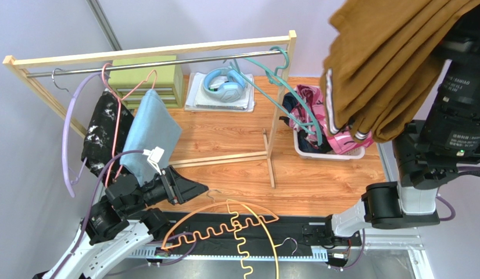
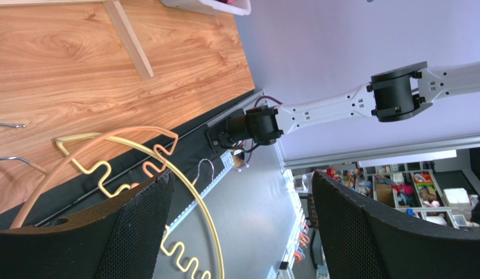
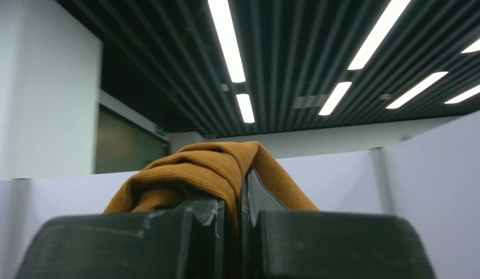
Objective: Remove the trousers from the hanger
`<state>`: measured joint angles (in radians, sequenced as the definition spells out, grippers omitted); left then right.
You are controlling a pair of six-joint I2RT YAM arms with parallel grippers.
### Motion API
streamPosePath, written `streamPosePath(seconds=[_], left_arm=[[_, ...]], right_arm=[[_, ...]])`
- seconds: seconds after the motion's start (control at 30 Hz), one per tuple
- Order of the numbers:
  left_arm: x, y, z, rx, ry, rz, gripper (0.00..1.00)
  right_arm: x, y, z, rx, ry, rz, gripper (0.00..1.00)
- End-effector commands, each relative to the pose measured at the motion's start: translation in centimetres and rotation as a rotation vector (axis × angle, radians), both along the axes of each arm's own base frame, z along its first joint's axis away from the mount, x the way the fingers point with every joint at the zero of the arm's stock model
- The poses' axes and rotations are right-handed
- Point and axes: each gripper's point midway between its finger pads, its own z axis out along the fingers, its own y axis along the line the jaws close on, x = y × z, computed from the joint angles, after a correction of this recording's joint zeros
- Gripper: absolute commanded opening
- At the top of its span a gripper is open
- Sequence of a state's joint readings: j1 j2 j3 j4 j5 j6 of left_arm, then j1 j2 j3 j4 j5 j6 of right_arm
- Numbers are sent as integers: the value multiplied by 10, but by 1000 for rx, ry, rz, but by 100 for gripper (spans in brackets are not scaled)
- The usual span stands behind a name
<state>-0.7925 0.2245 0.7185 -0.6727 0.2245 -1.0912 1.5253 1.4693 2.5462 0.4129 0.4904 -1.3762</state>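
Mustard-brown trousers point(image 1: 387, 64) hang high at the top right, close to the overhead camera. My right gripper point(image 3: 241, 192) is shut on a bunched fold of them point(image 3: 207, 165); its jaws are outside the top view. Light blue trousers point(image 1: 152, 131) hang on a pink hanger point(image 1: 129, 87) at the left of the rail. Black speckled trousers point(image 1: 106, 133) hang beside them on a purple hanger point(image 1: 71, 133). An empty teal hanger point(image 1: 283, 87) hangs at the rail's right end. My left gripper point(image 1: 187, 189) point(image 2: 239, 186) stands open and empty, low in front of the blue trousers.
A white basket point(image 1: 329, 154) at the right holds pink floral point(image 1: 309, 96) and dark navy point(image 1: 292, 104) cloth. An orange hanger point(image 1: 225, 224) and a yellow hanger point(image 1: 248, 244) lie at the near edge. Behind the wooden rack point(image 1: 271, 139) sit headphones point(image 1: 225, 84) and a green drawer box point(image 1: 149, 78).
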Motion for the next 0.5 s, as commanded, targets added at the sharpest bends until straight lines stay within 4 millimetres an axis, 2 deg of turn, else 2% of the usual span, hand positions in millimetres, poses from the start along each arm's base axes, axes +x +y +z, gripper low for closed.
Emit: streamPosePath(seconds=[0.0, 0.07, 0.1, 0.17, 0.2, 0.27, 0.3, 0.33, 0.43, 0.47], left_arm=[[-4, -6, 4, -10, 10, -41, 92], [-6, -7, 7, -17, 12, -49, 92], [-6, -7, 9, -19, 12, -52, 92], [-9, -7, 9, -21, 18, -65, 91], [-10, -7, 9, -21, 23, -71, 91], [-14, -8, 8, -24, 33, -85, 90], [-15, -7, 5, -18, 40, -88, 90], [-16, -6, 5, -19, 41, -86, 90], [-16, -3, 2, -11, 35, -75, 90], [-16, -2, 1, -9, 31, -74, 90]], right_arm=[[20, -39, -7, 12, 17, -321, 0], [44, -37, -24, -11, 95, -398, 0], [60, -48, -32, 19, 129, -453, 0], [100, -50, -60, -7, 255, -507, 0], [114, -69, -69, 53, 282, -544, 0], [140, -80, -95, 70, 379, -586, 0], [145, -93, -103, 90, 404, -628, 0], [149, -97, -111, 119, 419, -615, 0], [157, -113, -147, 139, 492, -671, 0], [158, -119, -166, 138, 527, -681, 0]])
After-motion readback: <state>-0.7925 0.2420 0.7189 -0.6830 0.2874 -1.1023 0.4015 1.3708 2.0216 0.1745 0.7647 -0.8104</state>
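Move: The basket, already holding the pink camouflage trousers, sits some 28 cm ahead of the right hand, about 10 cm to its right and 75 cm below; the brown trousers hang folded from that raised hand. The teal hangers on the rack's right end are roughly 15 cm ahead, 14 cm left and 50 cm down. From the left hand the basket lies about 33 cm ahead, 49 cm to the right and 22 cm down. The brown trousers, still pinched in the right hand's shut fingers, are swung out towards the basket: forward nearly 20 cm, down about 15 and right about 10, right first, then mostly forward and down with gathering speed. The wrist turns clockwise about 45 degrees while the steeply upward fingers tip down some 30, ending pointed forward-right and still upward. ##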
